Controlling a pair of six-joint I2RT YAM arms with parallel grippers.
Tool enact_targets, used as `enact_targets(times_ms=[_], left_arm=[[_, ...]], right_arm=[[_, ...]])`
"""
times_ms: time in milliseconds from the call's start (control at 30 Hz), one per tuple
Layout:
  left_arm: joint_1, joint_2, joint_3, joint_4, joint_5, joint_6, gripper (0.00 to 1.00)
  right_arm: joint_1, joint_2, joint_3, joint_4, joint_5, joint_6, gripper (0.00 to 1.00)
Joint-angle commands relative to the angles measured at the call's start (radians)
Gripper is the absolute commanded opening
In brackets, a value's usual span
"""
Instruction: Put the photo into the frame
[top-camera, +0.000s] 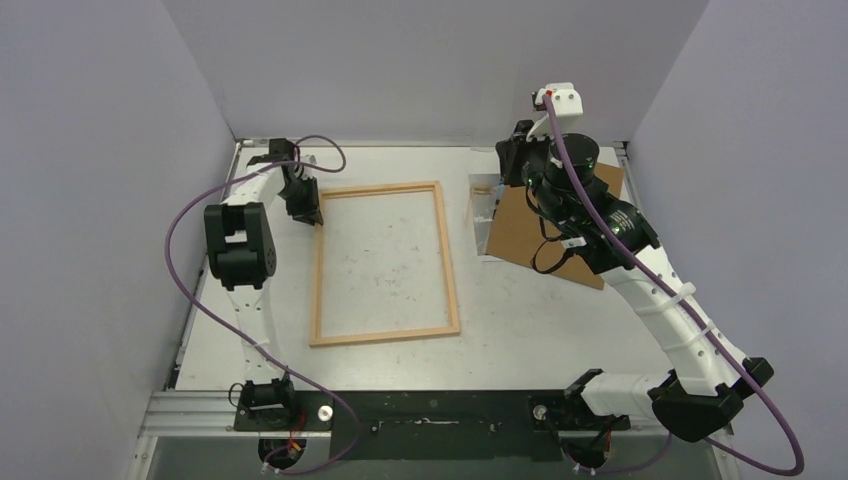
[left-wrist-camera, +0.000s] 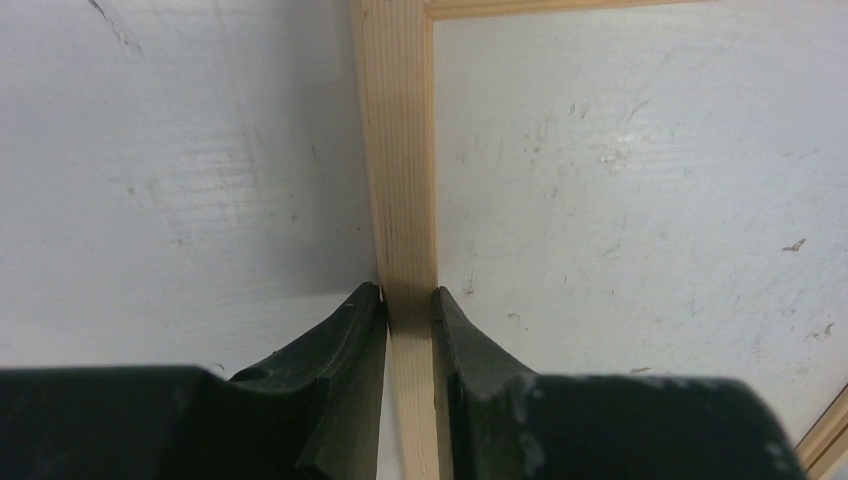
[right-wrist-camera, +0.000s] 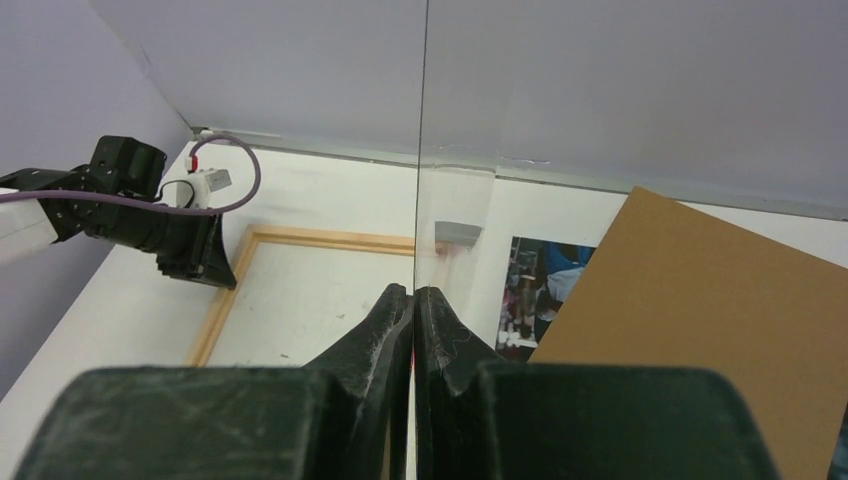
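Note:
The light-wood frame lies flat on the white table. My left gripper is shut on its left rail near the far left corner, one finger on each side of the rail. The photo lies on the table right of the frame, partly under a brown backing board. My right gripper is shut on the edge of a thin clear pane, held upright above the table between frame and photo. From above, the right gripper sits at the far right of the frame.
The brown backing board lies tilted at the back right, under the right arm. Grey walls close in the table on three sides. A purple cable loops off the left arm.

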Motion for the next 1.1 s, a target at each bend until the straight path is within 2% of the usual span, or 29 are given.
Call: enact_targets(times_ms=[0, 33, 433, 533, 733, 867, 967, 1067], left_arm=[[0.005, 0.041, 0.102, -0.054, -0.033, 0.006, 0.0], [0.005, 0.038, 0.101, -0.054, -0.037, 0.0, 0.03], [0.064, -0.156, 0.081, -0.019, 0.024, -0.061, 0.84], [0.083, -0.258, 0.071, 0.035, 0.093, -0.082, 0.96], [0.089, -0.413, 0.098, 0.104, 0.215, -0.148, 0.97], [0.089, -0.505, 0.059, 0.185, 0.363, -0.199, 0.97], [0.091, -0.611, -0.048, 0.348, 0.472, -0.275, 0.97], [0.092, -0.723, -0.164, 0.532, 0.539, -0.362, 0.97]], right_arm=[[-0.008, -0.022, 0.027, 0.031, -0.032, 0.038, 0.0], [-0.009, -0.021, 0.028, 0.031, -0.033, 0.044, 0.0], [-0.012, 0.021, 0.074, -0.033, -0.046, 0.045, 0.0], [-0.024, 0.039, 0.099, -0.056, -0.137, -0.006, 0.0], [-0.046, 0.122, 0.224, -0.208, -0.304, -0.118, 0.0], [-0.049, 0.15, 0.281, -0.274, -0.424, -0.207, 0.0], [-0.049, 0.16, 0.325, -0.314, -0.542, -0.292, 0.0], [-0.049, 0.162, 0.362, -0.335, -0.592, -0.326, 0.0]])
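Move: The left hand still pinches the frame's left bar; the frame's middle lies about 12 cm to its right and 9 cm back, its far-left corner some 7 cm straight ahead. For the right hand, holding the clear sheet up high, the frame's middle is roughly 19 cm left, 6 cm ahead and 42 cm below. Right of the frame, the photo lies 17 cm ahead and 11 cm right of this hand, partly under the brown board, 17 cm ahead and 13 cm right. Letting go of the frame's left bar, the left hand opens wide and, after a brief pause, climbs steeply about 30 cm, drifting first left and then right as its fingers swing up from pointing down to reach forward. The right hand keeps its pinch on the clear sheet and, mostly late on, swings it counter-clockwise some 25 degrees while easing left about 5 cm and slightly back and down, towards the frame. ##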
